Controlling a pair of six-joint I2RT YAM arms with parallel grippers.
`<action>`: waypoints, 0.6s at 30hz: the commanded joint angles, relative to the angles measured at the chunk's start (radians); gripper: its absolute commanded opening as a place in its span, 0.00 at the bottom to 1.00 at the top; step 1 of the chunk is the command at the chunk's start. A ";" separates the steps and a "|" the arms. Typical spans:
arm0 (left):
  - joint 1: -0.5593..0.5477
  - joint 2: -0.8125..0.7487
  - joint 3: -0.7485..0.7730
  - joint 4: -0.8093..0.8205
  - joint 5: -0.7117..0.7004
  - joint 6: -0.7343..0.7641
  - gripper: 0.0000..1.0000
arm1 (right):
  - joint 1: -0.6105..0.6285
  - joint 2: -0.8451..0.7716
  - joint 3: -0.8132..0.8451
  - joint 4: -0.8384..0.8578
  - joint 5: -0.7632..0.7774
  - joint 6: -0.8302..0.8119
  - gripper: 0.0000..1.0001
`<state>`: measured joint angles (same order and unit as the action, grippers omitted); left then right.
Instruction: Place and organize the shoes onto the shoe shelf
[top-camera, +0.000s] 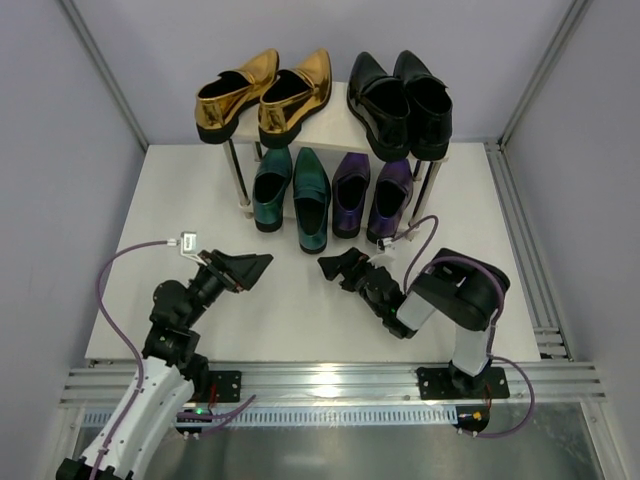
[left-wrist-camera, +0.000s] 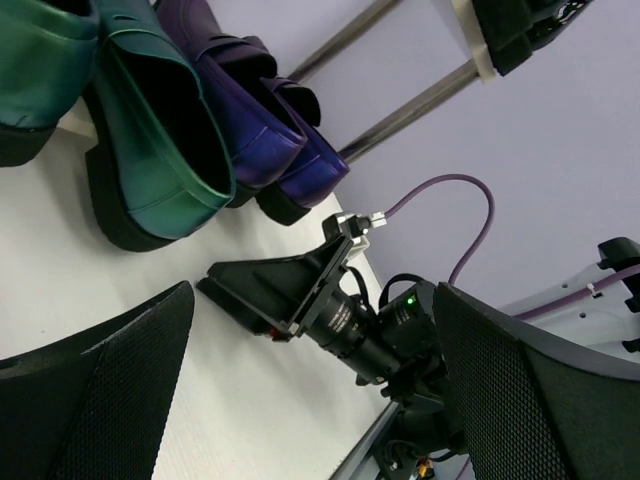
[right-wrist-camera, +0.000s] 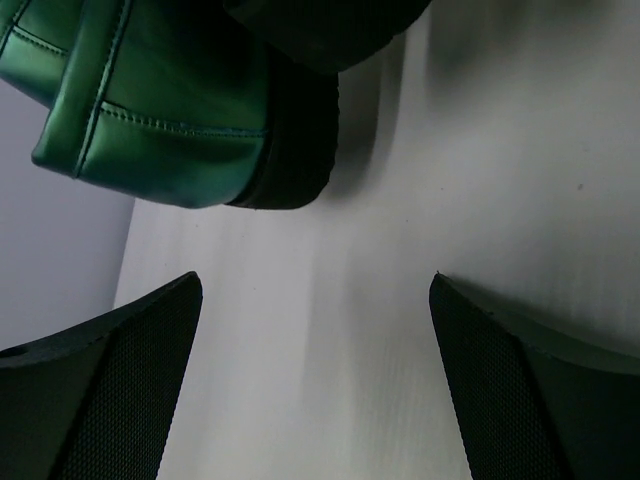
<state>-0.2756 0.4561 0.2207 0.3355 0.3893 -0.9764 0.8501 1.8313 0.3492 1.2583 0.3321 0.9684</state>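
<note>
The shoe shelf (top-camera: 338, 103) stands at the back centre. The gold pair (top-camera: 262, 95) and the black pair (top-camera: 400, 100) sit on its top board. The teal pair (top-camera: 292, 190) and the purple pair (top-camera: 372, 190) sit on the lower tier, with one teal shoe sticking out further forward. My left gripper (top-camera: 250, 268) is open and empty, well above the table in front of the teal pair. My right gripper (top-camera: 335, 268) is open and empty, just in front of that teal shoe. The left wrist view shows the teal shoes (left-wrist-camera: 150, 150), the purple shoes (left-wrist-camera: 250, 110) and the right gripper (left-wrist-camera: 270, 290). The right wrist view shows a teal heel (right-wrist-camera: 150, 110).
The white table (top-camera: 300, 320) ends at a metal rail (top-camera: 330, 385) in front. Pale walls and frame posts close in the left, right and back. A purple cable (top-camera: 420, 228) loops from the right arm near the purple shoes.
</note>
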 joint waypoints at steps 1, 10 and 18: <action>0.001 -0.048 0.022 -0.176 -0.040 0.036 1.00 | 0.009 0.066 0.051 0.356 0.074 0.055 0.96; 0.001 -0.105 0.019 -0.210 -0.050 -0.005 1.00 | -0.008 0.181 0.230 0.328 0.042 0.036 0.93; 0.000 -0.119 0.016 -0.222 -0.070 -0.010 1.00 | -0.031 0.089 0.298 0.197 -0.080 -0.065 0.90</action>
<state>-0.2756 0.3378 0.2230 0.1135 0.3264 -0.9844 0.8413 1.9606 0.5812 1.2926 0.2928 0.9688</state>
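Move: The jutting green shoe's middle lies about 16 cm ahead of the right hand, 4 cm to its left and some 4 cm higher. The other green shoe stands roughly 20 cm ahead and 15 cm left of this hand, the near purple shoe 18 cm ahead and 5 cm right. From the left hand, the jutting green shoe is about 21 cm ahead, 12 cm right and 13 cm below. Open-fingered, the right hand pushes about 6 cm left and forward against the jutting green shoe's heel, rising late. ##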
